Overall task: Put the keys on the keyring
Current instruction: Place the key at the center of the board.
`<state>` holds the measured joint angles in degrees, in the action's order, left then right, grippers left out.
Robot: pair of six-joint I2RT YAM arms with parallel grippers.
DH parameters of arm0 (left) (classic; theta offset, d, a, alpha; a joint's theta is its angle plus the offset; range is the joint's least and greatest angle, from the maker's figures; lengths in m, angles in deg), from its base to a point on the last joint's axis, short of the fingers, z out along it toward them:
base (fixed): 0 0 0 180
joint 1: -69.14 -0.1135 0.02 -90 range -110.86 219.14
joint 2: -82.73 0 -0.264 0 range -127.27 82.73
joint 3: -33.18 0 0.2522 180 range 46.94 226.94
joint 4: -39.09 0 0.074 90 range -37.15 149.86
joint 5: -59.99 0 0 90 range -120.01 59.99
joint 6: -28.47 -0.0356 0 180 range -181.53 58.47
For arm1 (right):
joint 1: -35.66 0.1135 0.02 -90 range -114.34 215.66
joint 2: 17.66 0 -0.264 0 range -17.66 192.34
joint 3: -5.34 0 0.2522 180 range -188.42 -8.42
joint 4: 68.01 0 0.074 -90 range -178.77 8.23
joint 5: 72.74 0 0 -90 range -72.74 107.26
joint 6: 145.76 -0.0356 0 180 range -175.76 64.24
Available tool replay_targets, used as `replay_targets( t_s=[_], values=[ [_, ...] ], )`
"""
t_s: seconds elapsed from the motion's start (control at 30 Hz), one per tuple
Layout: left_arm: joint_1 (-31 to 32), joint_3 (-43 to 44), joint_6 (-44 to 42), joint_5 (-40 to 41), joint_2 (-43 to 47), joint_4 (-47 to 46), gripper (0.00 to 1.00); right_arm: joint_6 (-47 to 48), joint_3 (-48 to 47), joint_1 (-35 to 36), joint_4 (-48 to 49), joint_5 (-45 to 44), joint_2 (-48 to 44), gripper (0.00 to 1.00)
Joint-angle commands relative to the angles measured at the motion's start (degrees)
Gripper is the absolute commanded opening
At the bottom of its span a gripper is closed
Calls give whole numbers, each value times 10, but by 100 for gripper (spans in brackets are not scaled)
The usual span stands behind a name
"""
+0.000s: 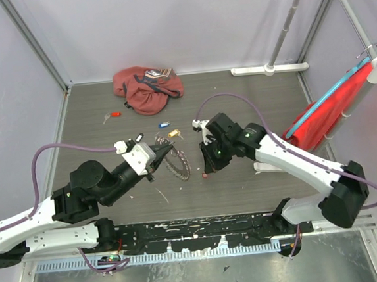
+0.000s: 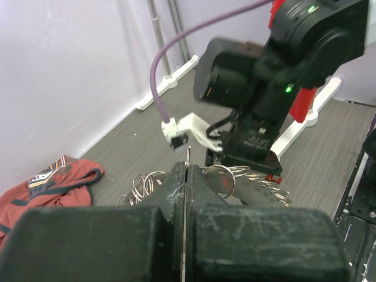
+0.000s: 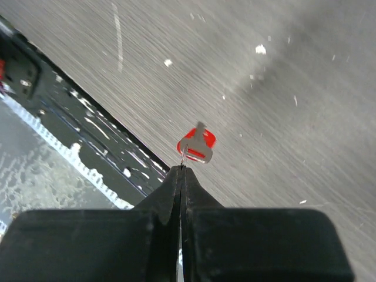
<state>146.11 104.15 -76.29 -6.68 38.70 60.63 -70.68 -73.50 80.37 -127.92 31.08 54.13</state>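
The keyring [image 1: 177, 163], a large loop strung with many small metal rings, hangs at mid-table from my left gripper [image 1: 158, 158]. In the left wrist view, that gripper [image 2: 187, 167] is shut on a thin wire of the keyring [image 2: 258, 189]. My right gripper [image 1: 208, 167] points down just right of the keyring. In the right wrist view, this gripper [image 3: 181, 170] is shut on the small wire loop of a red-headed key [image 3: 198, 144], which dangles above the table. Loose keys lie further back: red [image 1: 112, 116], blue [image 1: 164, 124], yellow [image 1: 173, 138] and black [image 1: 139, 137].
A reddish-pink cloth bag [image 1: 147, 86] lies at the back of the table. A red cloth with a teal hoop [image 1: 328, 110] hangs at the right wall. A black rail [image 1: 196, 231] runs along the near edge. A white pole base [image 1: 268, 69] stands at the back right.
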Motion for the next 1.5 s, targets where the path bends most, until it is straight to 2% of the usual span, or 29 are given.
replay_targets(
  t_s=[0.0,0.2,0.37,0.6,0.93,1.23,1.3,1.4,1.47],
  values=[
    [-1,4,5,10,4,-10,0,-12,14,-12,-7,31,36,1],
    [-2,2,2,14,6,-9,0,13,40,-28,1,41,113,1],
    [-2,0,-1,17,6,-8,0,35,36,-33,10,10,185,1],
    [-2,-2,-3,21,9,-6,0,43,36,-36,52,-22,235,1],
    [-2,-2,-1,18,4,-7,0,42,44,-36,96,-41,239,15],
    [-1,-1,1,16,4,-6,0,33,68,-38,117,-73,201,31],
    [-2,-1,1,17,4,-6,0,37,75,-38,124,-64,188,36],
    [-2,-1,1,16,4,-6,0,37,84,-34,134,-67,163,50],
    [-2,-2,2,15,2,-9,0,36,84,-23,131,-81,150,56]
  ],
)
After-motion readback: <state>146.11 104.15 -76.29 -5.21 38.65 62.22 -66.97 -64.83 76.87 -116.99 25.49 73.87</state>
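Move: The right hand still pinches the red-tagged key; its laying spot on the board is about 16 cm below, some 2 cm ahead and 2 cm to its right. Roughly level fore and aft with that hand, the keyring hangs about 9 cm left and 15 cm above. The yellow-tagged key lies some 22 cm ahead and 9 cm left, 17 cm down. From the left hand, the laying spot is about 12 cm right, 5 cm ahead and 38 cm below. The right hand lowers the held key onto the board and lets go, dropping about 14 cm quickly while easing a little right and tilting some 20 degrees so the fingers point more steeply down. Near the surface it slides about 3 cm forward, the fingers open to about half, and it starts to lift by barely a centimetre. The left hand keeps its hold on the keyring, almost still. ##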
